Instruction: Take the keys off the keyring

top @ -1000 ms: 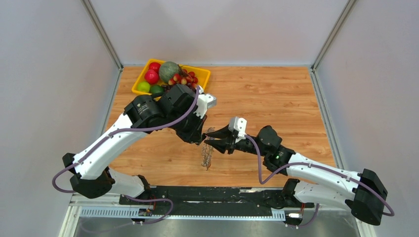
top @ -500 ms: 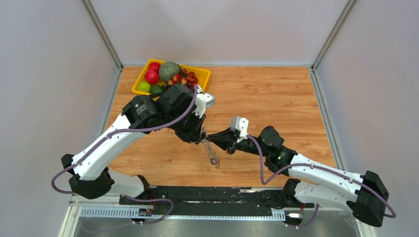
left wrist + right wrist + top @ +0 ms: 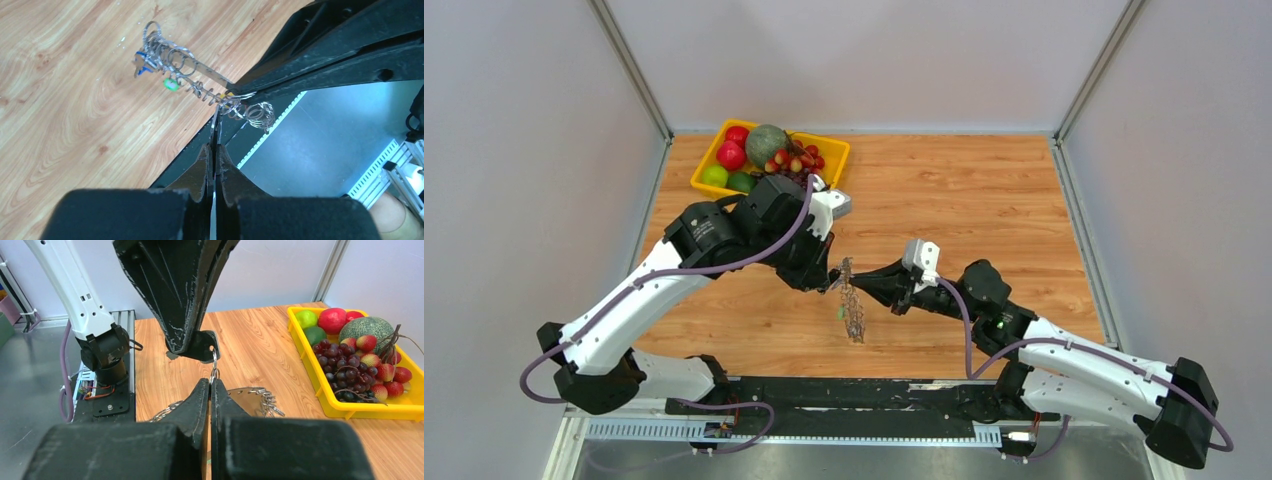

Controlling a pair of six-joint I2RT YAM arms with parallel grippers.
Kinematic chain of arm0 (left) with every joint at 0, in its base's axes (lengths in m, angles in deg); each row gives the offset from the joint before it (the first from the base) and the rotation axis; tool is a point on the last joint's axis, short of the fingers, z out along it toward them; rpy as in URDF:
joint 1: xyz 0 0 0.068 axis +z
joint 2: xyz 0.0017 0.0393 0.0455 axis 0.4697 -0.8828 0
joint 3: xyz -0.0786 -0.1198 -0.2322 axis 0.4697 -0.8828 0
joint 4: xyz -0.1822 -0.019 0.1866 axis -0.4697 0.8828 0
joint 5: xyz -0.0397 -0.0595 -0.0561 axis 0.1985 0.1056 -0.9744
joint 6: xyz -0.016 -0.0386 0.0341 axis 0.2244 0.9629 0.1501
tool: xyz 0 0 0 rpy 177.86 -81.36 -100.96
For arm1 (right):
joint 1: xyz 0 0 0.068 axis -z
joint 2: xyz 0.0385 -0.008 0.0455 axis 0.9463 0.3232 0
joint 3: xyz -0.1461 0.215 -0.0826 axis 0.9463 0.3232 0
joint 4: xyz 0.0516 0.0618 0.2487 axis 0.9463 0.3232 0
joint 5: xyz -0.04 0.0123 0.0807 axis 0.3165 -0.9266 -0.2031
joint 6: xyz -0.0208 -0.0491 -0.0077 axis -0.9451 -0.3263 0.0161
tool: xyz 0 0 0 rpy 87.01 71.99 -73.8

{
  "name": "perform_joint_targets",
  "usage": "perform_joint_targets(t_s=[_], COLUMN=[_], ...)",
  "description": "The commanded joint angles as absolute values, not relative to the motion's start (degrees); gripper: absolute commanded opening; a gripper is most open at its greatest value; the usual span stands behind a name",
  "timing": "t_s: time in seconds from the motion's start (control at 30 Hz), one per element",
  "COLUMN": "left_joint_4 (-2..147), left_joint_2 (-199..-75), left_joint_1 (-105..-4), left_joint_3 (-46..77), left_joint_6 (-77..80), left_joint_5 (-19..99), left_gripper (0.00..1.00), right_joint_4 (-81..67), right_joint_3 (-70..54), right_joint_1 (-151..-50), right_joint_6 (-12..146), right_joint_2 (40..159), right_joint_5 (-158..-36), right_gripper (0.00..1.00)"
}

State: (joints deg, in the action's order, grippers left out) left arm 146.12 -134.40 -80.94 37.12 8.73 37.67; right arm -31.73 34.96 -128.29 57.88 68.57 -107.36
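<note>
My left gripper (image 3: 831, 277) is shut on a key of the keyring (image 3: 215, 121), a silvery band held above the table. Several small split rings and the keys (image 3: 150, 60), with blue and green heads, are strung along it and hang as a bunch (image 3: 853, 312). From the right, my right gripper (image 3: 857, 285) meets the left one tip to tip. It is shut on a small split ring (image 3: 214, 371) that hangs just under the left fingers (image 3: 185, 305). The keyring (image 3: 247, 396) curves behind the right jaws.
A yellow fruit tray (image 3: 835, 150) with apples, a melon and grapes stands at the table's back left; in the right wrist view the tray (image 3: 306, 356) is at the right. The black base rail (image 3: 854, 392) runs along the near edge.
My right gripper has gone from open to shut at the ring below the left fingertips. Both arms shifted slightly and the hanging key bunch swung a little to the right.
</note>
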Motion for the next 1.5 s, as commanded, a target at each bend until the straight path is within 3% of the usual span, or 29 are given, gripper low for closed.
perform_joint_targets(t_s=[0.0,0.67,0.8,0.97,1.1,1.23,1.47], left_joint_4=[142.6,131.9,127.5,122.4,128.2,125.2,120.0], left_joint_2=[-132.2,-133.9,-132.1,-129.7,-130.7,-129.1,-128.6], left_joint_1=[-78.1,-77.2,-77.2,-76.7,-73.9,-71.2,-67.6], left_joint_3=[34.0,26.0,23.2,16.9,16.2,13.2,9.8], left_joint_6=[8.1,7.6,7.7,8.9,7.5,8.5,8.2], left_joint_5=[37.3,22.1,16.7,14.0,22.7,23.1,33.8], left_gripper=[0.0,0.0,0.0,0.0,0.0,0.0,0.0], right_joint_4=[-35.2,-48.2,-55.2,-74.6,-72.7,-69.5,-36.8], right_joint_3=[35.7,38.3,41.5,52.0,53.8,56.0,45.6], right_joint_1=[-128.4,-128.3,-128.4,-128.3,-128.3,-128.3,-128.3], right_joint_6=[59.1,55.9,55.7,57.7,56.8,56.2,54.0], right_joint_2=[65.3,69.1,69.4,67.3,61.2,54.6,49.5], right_joint_5=[-107.9,-114.0,-112.8,-106.0,-102.4,-99.3,-92.5], right_gripper=[0.0,0.0,0.0,0.0,0.0,0.0,0.0])
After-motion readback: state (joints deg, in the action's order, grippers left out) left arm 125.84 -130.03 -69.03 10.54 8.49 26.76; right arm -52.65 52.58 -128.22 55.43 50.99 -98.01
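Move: My shut left fingers already hold the black key. The keyring's middle lies about 4 cm to their right and 5 cm below, roughly level with them fore and aft. The green key tag hangs some 9 cm below and 2 cm to the right of these fingers, level with them. My right fingers already pinch a small wire ring on the keyring: the keyring's middle is about 5 cm below and 1 cm left of them, the black key 4 cm left and 2 cm above. Keeping both pinches shut, I work my left hand down about 4 cm, drifting right and slightly back, while my right eases back a little. Then they part: my left swings forward and left, still sinking, to some 9 cm below its start, and my right pulls the keyring about 6 cm rightward and finally up, its fingers tipping upward some 20 degrees. ##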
